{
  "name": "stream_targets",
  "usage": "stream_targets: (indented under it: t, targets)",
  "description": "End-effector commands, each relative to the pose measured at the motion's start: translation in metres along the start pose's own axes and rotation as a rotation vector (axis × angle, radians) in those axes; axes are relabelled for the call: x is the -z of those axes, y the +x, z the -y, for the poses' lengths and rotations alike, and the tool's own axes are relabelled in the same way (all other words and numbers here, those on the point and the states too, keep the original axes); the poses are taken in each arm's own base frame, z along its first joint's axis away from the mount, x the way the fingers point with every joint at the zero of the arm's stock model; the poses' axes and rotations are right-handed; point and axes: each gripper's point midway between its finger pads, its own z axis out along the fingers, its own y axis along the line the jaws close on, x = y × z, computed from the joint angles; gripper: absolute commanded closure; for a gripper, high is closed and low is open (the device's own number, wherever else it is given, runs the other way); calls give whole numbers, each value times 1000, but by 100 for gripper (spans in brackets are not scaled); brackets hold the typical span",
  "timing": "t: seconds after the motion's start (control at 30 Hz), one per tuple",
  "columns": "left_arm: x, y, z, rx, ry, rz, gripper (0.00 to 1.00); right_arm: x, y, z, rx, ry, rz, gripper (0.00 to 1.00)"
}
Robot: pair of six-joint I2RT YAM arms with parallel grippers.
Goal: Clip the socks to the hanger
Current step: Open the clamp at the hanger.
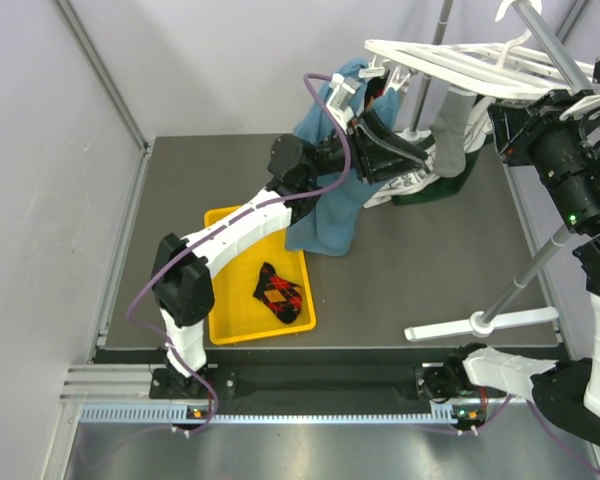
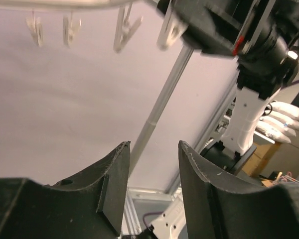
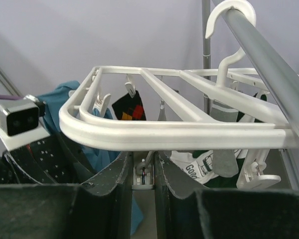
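The white hanger point(image 1: 450, 55) hangs at the back right, and its front bar point(image 3: 179, 130) crosses the right wrist view. My right gripper point(image 3: 143, 158) is shut on a small white clip point(image 3: 143, 175) just under that bar. One argyle sock point(image 3: 129, 107) hangs from a clip farther back, and a grey sock point(image 1: 450, 130) hangs near the middle. Another argyle sock point(image 1: 280, 293) lies in the yellow tray point(image 1: 225, 325). My left gripper point(image 2: 152, 145) is open and empty, pointing up below the hanger's dangling clips point(image 2: 124, 32). In the top view my left gripper point(image 1: 405, 152) sits under the hanger's left end.
A blue cloth point(image 1: 325, 200) hangs from the hanger's left side, and a white printed sock point(image 3: 194, 167) hangs beside the grey one. The grey stand pole point(image 1: 540, 255) slants down to its white foot point(image 1: 480, 322) at the front right. Grey walls close in the left and back.
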Motion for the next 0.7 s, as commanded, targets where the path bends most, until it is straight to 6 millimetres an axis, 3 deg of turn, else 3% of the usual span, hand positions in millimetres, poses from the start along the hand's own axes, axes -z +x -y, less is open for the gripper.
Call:
stream_targets:
  t: [0.0,0.03,0.13,0.23,0.3,0.37,0.5,0.57,0.6,0.67]
  targets:
    - [9,2,19,-62,52,48,51,-1,1,3,15,13,2,100]
    - [18,20,4,-37,6,25,51,-1,1,4,18,16,3,100]
    - [32,49,-16,-55,-98,-74,52,-3,5,5,27,21,-7,100]
    - [50,66,-44,-168,-257,-158,51,-2,8,6,23,26,-11,100]
    - [61,67,-64,-192,-392,-179,51,-3,12,6,28,27,-17,100]
    - [82,83,-86,-215,-519,-253,51,-4,13,7,26,30,-21,100]
    - [121,75,-118,-322,-808,-241,52,-6,17,7,26,33,-30,100]
    - [139,66,-123,-357,-923,-224,54,-7,18,6,27,32,-34,100]
    - [163,54,-134,-386,-1081,-174,55,-7,18,7,28,33,-34,100]
    - [170,36,-123,-407,-1129,-102,53,-9,18,6,24,35,-35,100]
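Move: The hanger's clamps carrying the blue cloth sit roughly 22 cm ahead of the left hand, 5 cm to its left and a little above. The cloth trails from them, its middle some 8 cm ahead, 14 cm left and 15 cm lower. The clipped argyle sock is about 22 cm ahead, 3 cm left; the grey sock 16 cm ahead, 8 cm right and somewhat lower. From the right hand, those clamps are about 22 cm ahead and 17 cm left. The blue cloth under the hanger is what the left hand closes in on: it sinks about 17 cm below the hanger frame, mostly at first, then sweeps forward some 8 cm and finally a bit left. The half-open fingers swing counter-clockwise and tip down from pointing up to nearly level, ending forward-right. The right hand keeps its grip on the hanger frame, lowering it about 2 cm. ##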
